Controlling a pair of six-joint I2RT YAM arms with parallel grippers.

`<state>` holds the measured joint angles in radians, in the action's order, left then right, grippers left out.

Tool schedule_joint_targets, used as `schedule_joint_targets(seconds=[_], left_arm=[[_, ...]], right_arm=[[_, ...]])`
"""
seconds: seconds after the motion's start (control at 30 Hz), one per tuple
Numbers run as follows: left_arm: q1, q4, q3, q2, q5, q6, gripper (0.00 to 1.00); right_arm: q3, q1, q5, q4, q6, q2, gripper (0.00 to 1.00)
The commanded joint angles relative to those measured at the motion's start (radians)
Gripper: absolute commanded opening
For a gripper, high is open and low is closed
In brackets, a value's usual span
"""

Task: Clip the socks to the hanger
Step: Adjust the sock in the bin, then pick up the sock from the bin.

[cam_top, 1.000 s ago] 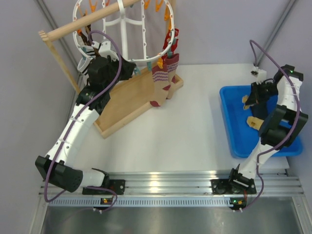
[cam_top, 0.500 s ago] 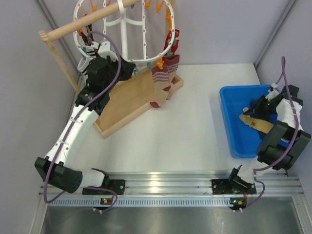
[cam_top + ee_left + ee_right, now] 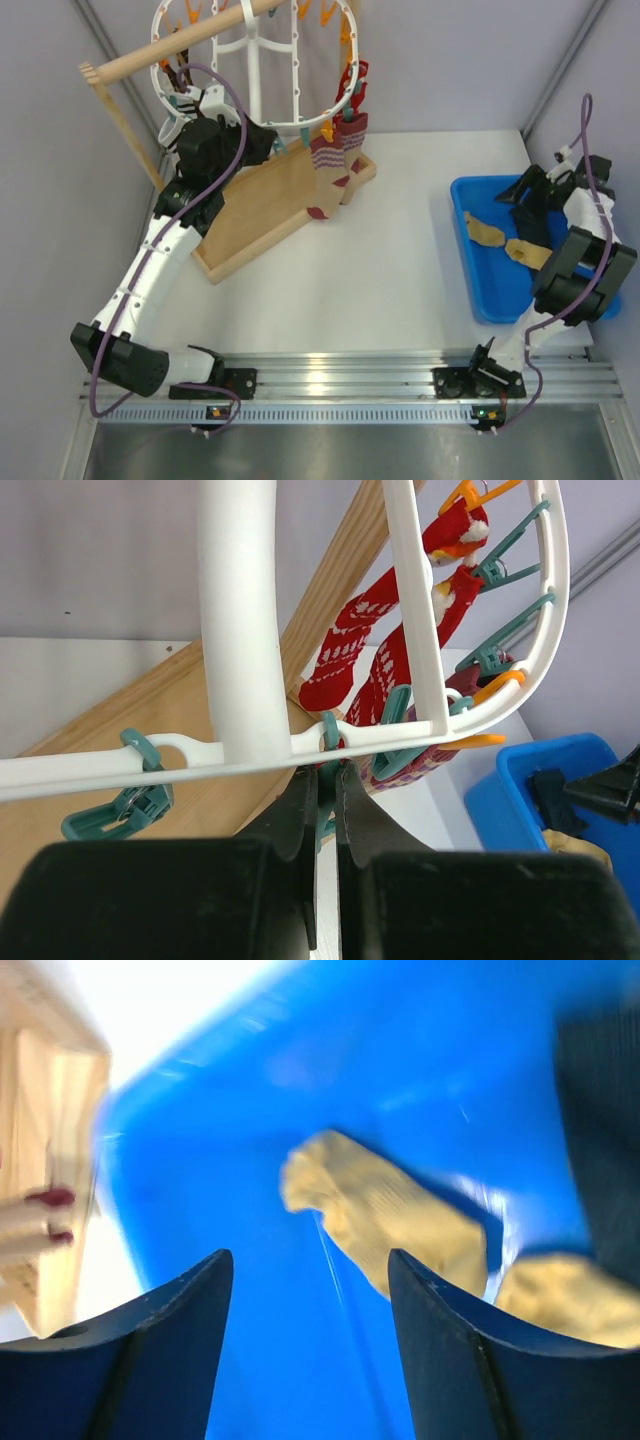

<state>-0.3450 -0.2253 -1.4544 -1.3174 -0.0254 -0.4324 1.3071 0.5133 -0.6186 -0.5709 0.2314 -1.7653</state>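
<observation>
The white hanger [image 3: 250,60] hangs from a wooden rod, with orange and teal clips along its rim [image 3: 240,630]. Red patterned socks [image 3: 332,165] are clipped on its right side and show as red socks [image 3: 345,660] in the left wrist view. My left gripper [image 3: 277,146] sits at the near rim, its jaws [image 3: 322,780] shut on a teal clip [image 3: 328,730]. My right gripper [image 3: 310,1260] is open over the blue tray [image 3: 480,290], nothing between its fingers. A tan sock [image 3: 390,1215] lies just ahead of it, also visible from above as the tan sock [image 3: 487,230]. A second tan sock [image 3: 527,252] lies beside it.
The wooden rod [image 3: 180,45] stands on a wooden base [image 3: 265,205] under the hanger. A dark sock [image 3: 600,1110] lies in the tray's far right. White tabletop [image 3: 400,260] stretches between base and tray. Grey walls close in on both sides.
My right gripper dipped into the tray, opened and let go of a tan sock, which now lies flat there. The left arm has stayed at the clip.
</observation>
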Motion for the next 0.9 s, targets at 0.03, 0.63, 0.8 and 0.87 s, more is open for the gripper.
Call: schedule_joint_targets(seconds=[0.03, 0.63, 0.8, 0.87], left_arm=[[0.006, -0.032, 0.017, 0.012, -0.01, -0.003, 0.0], [0.009, -0.025, 0.0, -0.019, -0.022, 0.006, 0.0], [0.011, -0.028, 0.005, -0.016, -0.019, 0.012, 0.0], [0.011, -0.028, 0.003, -0.013, -0.016, 0.012, 0.0]], right_arm=[[0.194, -0.002, -0.202, -0.105, -0.516, 0.003, 0.61], [0.067, -0.136, -0.159, -0.334, -1.764, -0.082, 0.68], [0.027, -0.194, -0.107, -0.268, -1.793, -0.117, 0.69], [0.018, -0.213, -0.089, -0.247, -1.784, -0.134, 0.69]])
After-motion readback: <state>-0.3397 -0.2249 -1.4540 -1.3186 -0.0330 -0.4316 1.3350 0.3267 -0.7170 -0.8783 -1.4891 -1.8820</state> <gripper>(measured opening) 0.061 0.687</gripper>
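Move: Below the right hand, some 10 cm down on the bin floor, the left-hand tan sock lies about 8 cm to its left and 3 cm back. The black sock is about 4 cm right and 1 cm back of the hand, and the second tan sock 8 cm back and 2 cm right, both equally low. The bin's left wall stands 6 cm left of the first sock. From the left hand, that sock is roughly 44 cm right, 5 cm back and 38 cm down. Lifting about 6 cm first with a slight reach forward, the right hand then comes down some 12 cm, drifting left and a little back towards the left-hand tan sock. All the while it rolls about its pointing direction, counter-clockwise by roughly 80 degrees seen from above, until the fingers point down and left; they stay open, poised around the sock. ##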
